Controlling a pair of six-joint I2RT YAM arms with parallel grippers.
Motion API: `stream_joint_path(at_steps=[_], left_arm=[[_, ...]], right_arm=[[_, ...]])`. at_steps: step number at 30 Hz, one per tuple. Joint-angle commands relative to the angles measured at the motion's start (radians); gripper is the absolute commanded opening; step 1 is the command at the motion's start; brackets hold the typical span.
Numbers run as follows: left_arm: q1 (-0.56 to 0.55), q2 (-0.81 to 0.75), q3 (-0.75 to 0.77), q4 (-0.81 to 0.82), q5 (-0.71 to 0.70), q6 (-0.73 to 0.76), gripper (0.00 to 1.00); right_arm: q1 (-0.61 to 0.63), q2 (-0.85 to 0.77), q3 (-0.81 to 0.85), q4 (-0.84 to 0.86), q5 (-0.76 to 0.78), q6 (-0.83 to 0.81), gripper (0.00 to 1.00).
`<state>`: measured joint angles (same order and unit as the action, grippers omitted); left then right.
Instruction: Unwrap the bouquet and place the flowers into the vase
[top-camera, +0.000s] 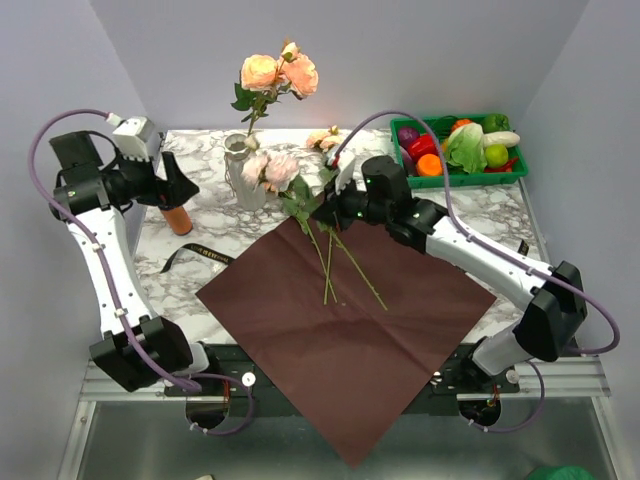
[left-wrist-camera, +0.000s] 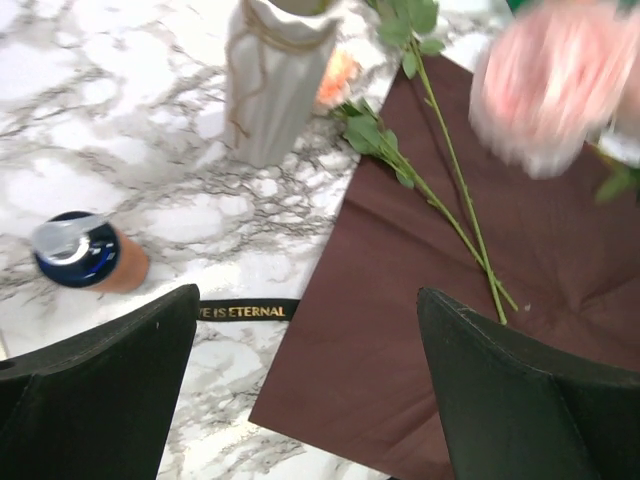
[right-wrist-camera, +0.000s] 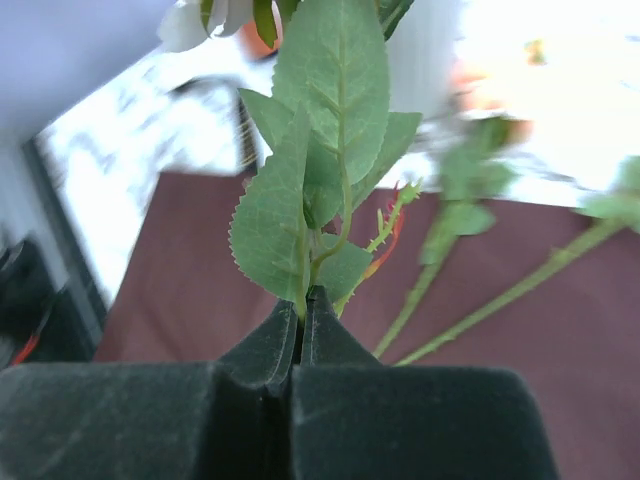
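Observation:
The bouquet is undone: its dark red paper (top-camera: 345, 330) lies flat on the table. Its black ribbon (top-camera: 198, 255) rests to the left. The white ribbed vase (top-camera: 243, 178) holds two peach roses (top-camera: 280, 72). My right gripper (top-camera: 325, 212) is shut on the leafy stem (right-wrist-camera: 320, 150) of a pink rose (top-camera: 270, 170), whose head is beside the vase. In the right wrist view the right gripper (right-wrist-camera: 303, 305) pinches that stem at its fingertips. Two more stems (top-camera: 340, 262) lie on the paper. My left gripper (top-camera: 180, 185) is open and empty, left of the vase.
An orange bottle (top-camera: 176, 218) with a black cap stands under the left gripper. A green crate (top-camera: 460, 148) of vegetables sits at the back right. A small rose (top-camera: 322, 140) lies behind the right gripper. The ribbon (left-wrist-camera: 245, 311) reaches the paper's (left-wrist-camera: 420, 330) left edge.

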<state>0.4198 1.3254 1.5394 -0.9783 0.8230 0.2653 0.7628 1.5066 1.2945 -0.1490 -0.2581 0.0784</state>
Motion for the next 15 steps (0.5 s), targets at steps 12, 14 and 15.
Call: stream_joint_path(at_steps=[12, 14, 15], left_arm=[[0.172, 0.047, 0.102, -0.048, 0.110, -0.095, 0.98], [0.183, 0.057, 0.094, -0.039, 0.107, -0.098, 0.98], [0.188, 0.058, 0.093, -0.039, 0.105, -0.098, 0.98]], right_arm=[[0.119, 0.023, 0.060, 0.542, -0.250, -0.219, 0.01], [0.119, 0.056, 0.069, 0.863, -0.245, -0.233, 0.01], [0.119, 0.120, 0.098, 0.940, -0.253, -0.241, 0.01]])
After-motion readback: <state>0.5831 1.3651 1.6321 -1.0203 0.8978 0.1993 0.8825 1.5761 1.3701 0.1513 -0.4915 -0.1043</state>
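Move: The vase, already holding one flower, stands about 13 cm ahead and 16 cm left of the right hand, its middle some 12 cm lower. That hand already grips the next flower by its leafy stem. The loose flowers lie about 8 cm ahead of the right hand and 22 cm below; the orange bottle is 31 cm to its left and 7 cm ahead. From the open left hand the vase is some 11 cm ahead, 9 cm right and 17 cm down. Back and left with a slight dip, the right hand first swings the held flower about 8 cm, turning some 20 degrees counter-clockwise; then it climbs about 10 cm, still going left and easing forward, while its fingers tip upward. Its grip on the stem stays shut. The left hand, still open and empty, moves about 4 cm farther left and slightly up. ##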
